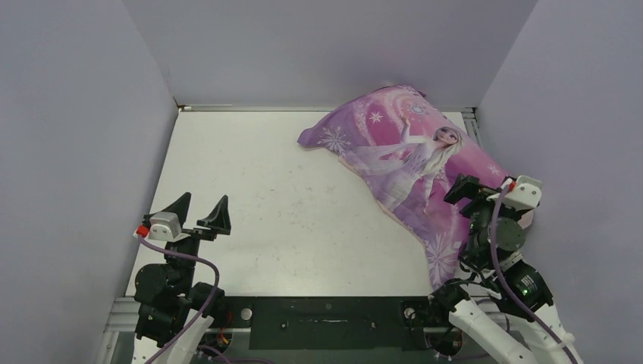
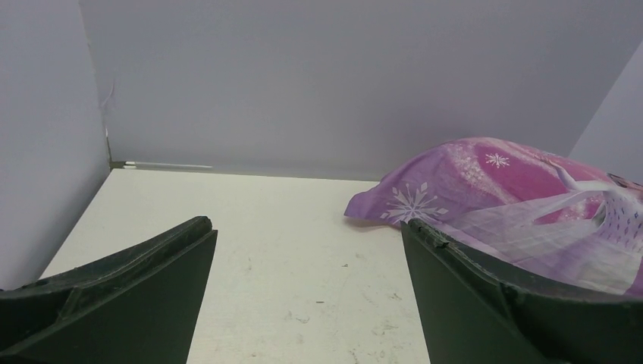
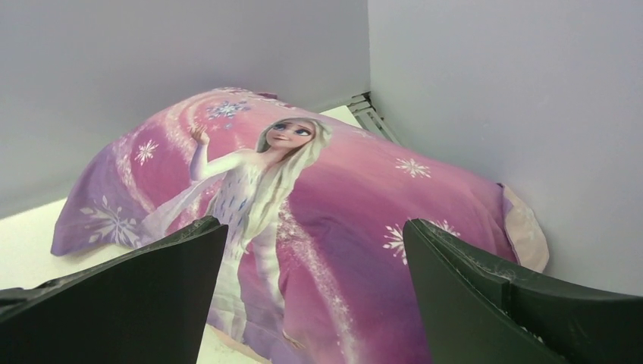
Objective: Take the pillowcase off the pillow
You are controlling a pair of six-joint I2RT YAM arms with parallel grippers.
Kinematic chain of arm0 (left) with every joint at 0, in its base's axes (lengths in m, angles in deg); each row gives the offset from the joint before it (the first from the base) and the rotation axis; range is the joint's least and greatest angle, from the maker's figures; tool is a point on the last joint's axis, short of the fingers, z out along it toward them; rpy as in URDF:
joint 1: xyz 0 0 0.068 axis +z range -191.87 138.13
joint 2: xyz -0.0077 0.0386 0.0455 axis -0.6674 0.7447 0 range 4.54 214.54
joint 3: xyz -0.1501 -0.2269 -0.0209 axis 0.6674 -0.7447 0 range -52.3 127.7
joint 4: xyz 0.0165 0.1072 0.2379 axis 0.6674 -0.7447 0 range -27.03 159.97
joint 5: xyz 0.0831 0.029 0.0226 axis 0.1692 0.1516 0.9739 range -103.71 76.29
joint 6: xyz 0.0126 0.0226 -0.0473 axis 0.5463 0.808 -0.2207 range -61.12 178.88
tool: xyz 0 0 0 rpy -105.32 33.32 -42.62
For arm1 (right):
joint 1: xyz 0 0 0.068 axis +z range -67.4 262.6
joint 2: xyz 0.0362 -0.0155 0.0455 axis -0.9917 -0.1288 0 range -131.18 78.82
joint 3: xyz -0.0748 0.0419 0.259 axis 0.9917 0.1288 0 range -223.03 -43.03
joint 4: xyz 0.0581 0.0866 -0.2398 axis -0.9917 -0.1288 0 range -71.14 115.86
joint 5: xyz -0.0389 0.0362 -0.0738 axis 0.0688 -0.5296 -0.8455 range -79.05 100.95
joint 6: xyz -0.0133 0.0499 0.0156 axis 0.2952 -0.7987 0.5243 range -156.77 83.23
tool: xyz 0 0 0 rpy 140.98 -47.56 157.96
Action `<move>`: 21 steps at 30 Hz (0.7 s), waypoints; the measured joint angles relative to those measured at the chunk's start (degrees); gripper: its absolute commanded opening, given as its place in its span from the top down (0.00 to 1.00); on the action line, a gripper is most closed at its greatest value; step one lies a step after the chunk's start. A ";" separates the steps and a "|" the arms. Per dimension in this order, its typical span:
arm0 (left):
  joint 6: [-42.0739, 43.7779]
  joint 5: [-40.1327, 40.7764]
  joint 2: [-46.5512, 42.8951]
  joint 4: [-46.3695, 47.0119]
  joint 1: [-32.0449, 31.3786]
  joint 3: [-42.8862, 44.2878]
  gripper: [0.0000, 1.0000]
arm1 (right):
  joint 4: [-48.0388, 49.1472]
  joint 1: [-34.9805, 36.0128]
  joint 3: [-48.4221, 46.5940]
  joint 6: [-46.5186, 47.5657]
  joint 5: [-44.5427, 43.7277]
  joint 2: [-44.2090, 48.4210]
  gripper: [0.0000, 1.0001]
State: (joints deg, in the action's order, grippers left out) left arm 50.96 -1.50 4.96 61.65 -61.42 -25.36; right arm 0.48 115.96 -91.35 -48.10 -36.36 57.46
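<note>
The pillowcase (image 1: 409, 155), purple-pink with a blonde princess and snowflakes, lies plump and slanted at the back right of the table, filled out from within. The pillow itself is hidden inside it. A pale pink edge (image 3: 525, 231) of the pillowcase shows at its near right end. My right gripper (image 1: 485, 199) hovers open over the near end of the pillowcase (image 3: 341, 197), its fingers apart from the fabric with nothing between them (image 3: 315, 224). My left gripper (image 1: 203, 200) stands open at the near left over bare table (image 2: 307, 224), well away from the pillowcase's (image 2: 515, 186) far left corner.
The white table (image 1: 265, 197) is boxed in by grey walls on the left (image 1: 76, 152), back (image 1: 326, 45) and right (image 1: 576, 152). The pillowcase's far corner leans against the back wall. A black rail (image 1: 326, 318) runs along the near edge between the arm bases.
</note>
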 measured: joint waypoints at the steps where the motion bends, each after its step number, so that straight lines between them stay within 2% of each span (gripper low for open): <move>1: 0.00 0.00 0.02 -0.02 -0.15 0.00 0.04 | -0.07 0.00 -0.83 0.46 0.79 -1.62 0.10; 7: 0.02 0.04 0.02 -0.02 -0.98 0.00 0.04 | -1.27 0.00 -6.51 1.38 4.33 -14.75 0.10; 16: 0.02 1.29 0.00 0.00 -2.91 -0.09 0.04 | -2.67 -0.63 -10.12 -0.48 8.17 -38.01 0.10; 21: 0.07 1.33 0.00 0.02 -3.34 -0.50 0.04 | -3.10 -3.54 -12.24 -1.49 8.63 -47.93 0.10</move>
State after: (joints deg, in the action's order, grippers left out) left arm 51.03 -0.17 4.96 61.67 -64.77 -25.86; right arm -2.63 112.42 -103.59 -49.59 -27.73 9.53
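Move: The pillowcase, still on the pillow, has its middle about 22 cm ahead of the open right hand, 8 cm to its left and 27 cm below. Its flat near corner is some 4 cm back and 2 cm left of that hand, and its far left corner 32 cm ahead and 38 cm left. The beige pillow end lies 12 cm ahead and 18 cm right. From the left hand the pillowcase is about 24 cm ahead and 48 cm right. Right hand, fingers open, reaches some 13 cm forward, sinks 12 and swings left over the pillowcase, tipping down. ##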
